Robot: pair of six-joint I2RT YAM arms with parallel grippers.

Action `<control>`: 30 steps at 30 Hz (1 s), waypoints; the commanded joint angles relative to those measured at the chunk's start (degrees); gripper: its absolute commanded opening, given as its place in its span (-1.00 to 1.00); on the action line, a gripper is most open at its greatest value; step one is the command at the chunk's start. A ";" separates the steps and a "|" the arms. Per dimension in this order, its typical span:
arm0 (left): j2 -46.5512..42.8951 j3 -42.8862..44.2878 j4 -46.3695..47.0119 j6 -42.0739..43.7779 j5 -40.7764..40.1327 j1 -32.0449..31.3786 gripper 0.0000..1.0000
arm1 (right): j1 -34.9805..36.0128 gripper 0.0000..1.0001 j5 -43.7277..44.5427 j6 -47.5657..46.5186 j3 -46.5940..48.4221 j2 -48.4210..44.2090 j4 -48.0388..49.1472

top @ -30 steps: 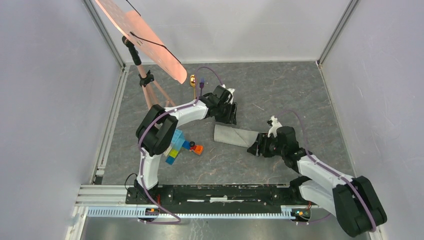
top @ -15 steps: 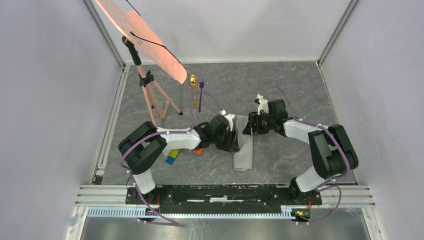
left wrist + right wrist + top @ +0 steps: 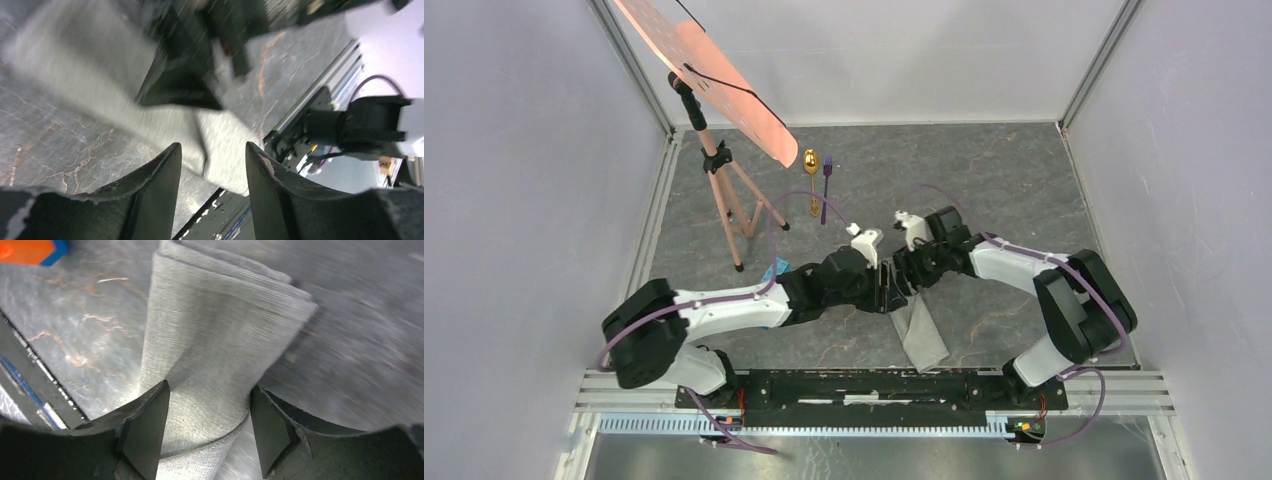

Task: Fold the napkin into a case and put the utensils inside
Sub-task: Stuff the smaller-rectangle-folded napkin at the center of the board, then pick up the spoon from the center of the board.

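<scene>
The napkin (image 3: pixel 924 340) lies folded into a narrow grey-green strip, the case, running from the two grippers toward the near rail. My right gripper (image 3: pixel 904 278) is at its far end. In the right wrist view the jaws (image 3: pixel 209 390) close across the strip's width and the cloth (image 3: pixel 215 325) buckles up between them. My left gripper (image 3: pixel 886 292) hovers just left of it, open. Its fingers (image 3: pixel 165 170) hang above the cloth's far end without touching it. The gold spoon (image 3: pixel 810 165) and purple fork (image 3: pixel 826 185) lie side by side at the back.
A tripod (image 3: pixel 724 185) carrying a pink board (image 3: pixel 714 80) stands at the back left. Toy blocks peek out behind the left arm (image 3: pixel 776 268), and an orange one (image 3: pixel 25 250) shows in the right wrist view. A metal rail (image 3: pixel 874 385) runs along the near edge.
The strip has swung from lying crosswise to pointing at the near rail and has shifted nearer. Both grippers came toward the middle with it, and the left arm now covers the blocks.
</scene>
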 commanded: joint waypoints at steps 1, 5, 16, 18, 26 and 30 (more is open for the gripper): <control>-7.31 -0.77 -1.74 -2.45 -7.75 0.11 0.14 | 6.65 0.29 -2.91 -0.16 3.90 3.38 2.32; -12.03 -2.53 -3.71 -2.47 -11.68 0.31 0.14 | 8.03 0.29 -1.43 0.40 6.69 4.50 3.61; -14.34 -4.55 -4.07 -4.35 -12.58 1.60 0.12 | 8.72 0.33 20.71 3.54 4.04 -15.27 -15.31; -14.04 -4.45 -3.74 -4.18 -12.14 2.51 0.12 | 11.45 0.23 17.74 6.03 -0.20 -20.17 -16.92; -7.75 -3.10 0.80 -3.83 -7.08 4.90 0.12 | 21.31 -0.48 11.49 20.35 -16.26 -33.13 -8.57; -0.93 0.97 0.64 -3.54 -3.56 5.11 0.03 | 21.23 -0.66 20.02 20.20 -17.41 -30.92 -8.42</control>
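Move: The small-folded napkin runs back from the nearly touching hands. For the right hand, its middle is about 9 cm back, level sideways and some 2 cm lower; its near end is roughly 16 cm back and 3 cm to the right. The orange block is 19 cm left and 6 cm back. For the left hand, the napkin's middle is about 4 cm right, 3 cm back and 9 cm below; the orange block is 14 cm left and 1 cm back. With a low, open finger already against the napkin's right edge, the right hand pushes the far part left about 5 cm, then rises over the napkin, swings back towards its near end and sinks, fingers closing almost shut. The left hand, staying open, lifts clear, moving left and slightly forward, turns a little counter-clockwise, then sinks again above the far end. ##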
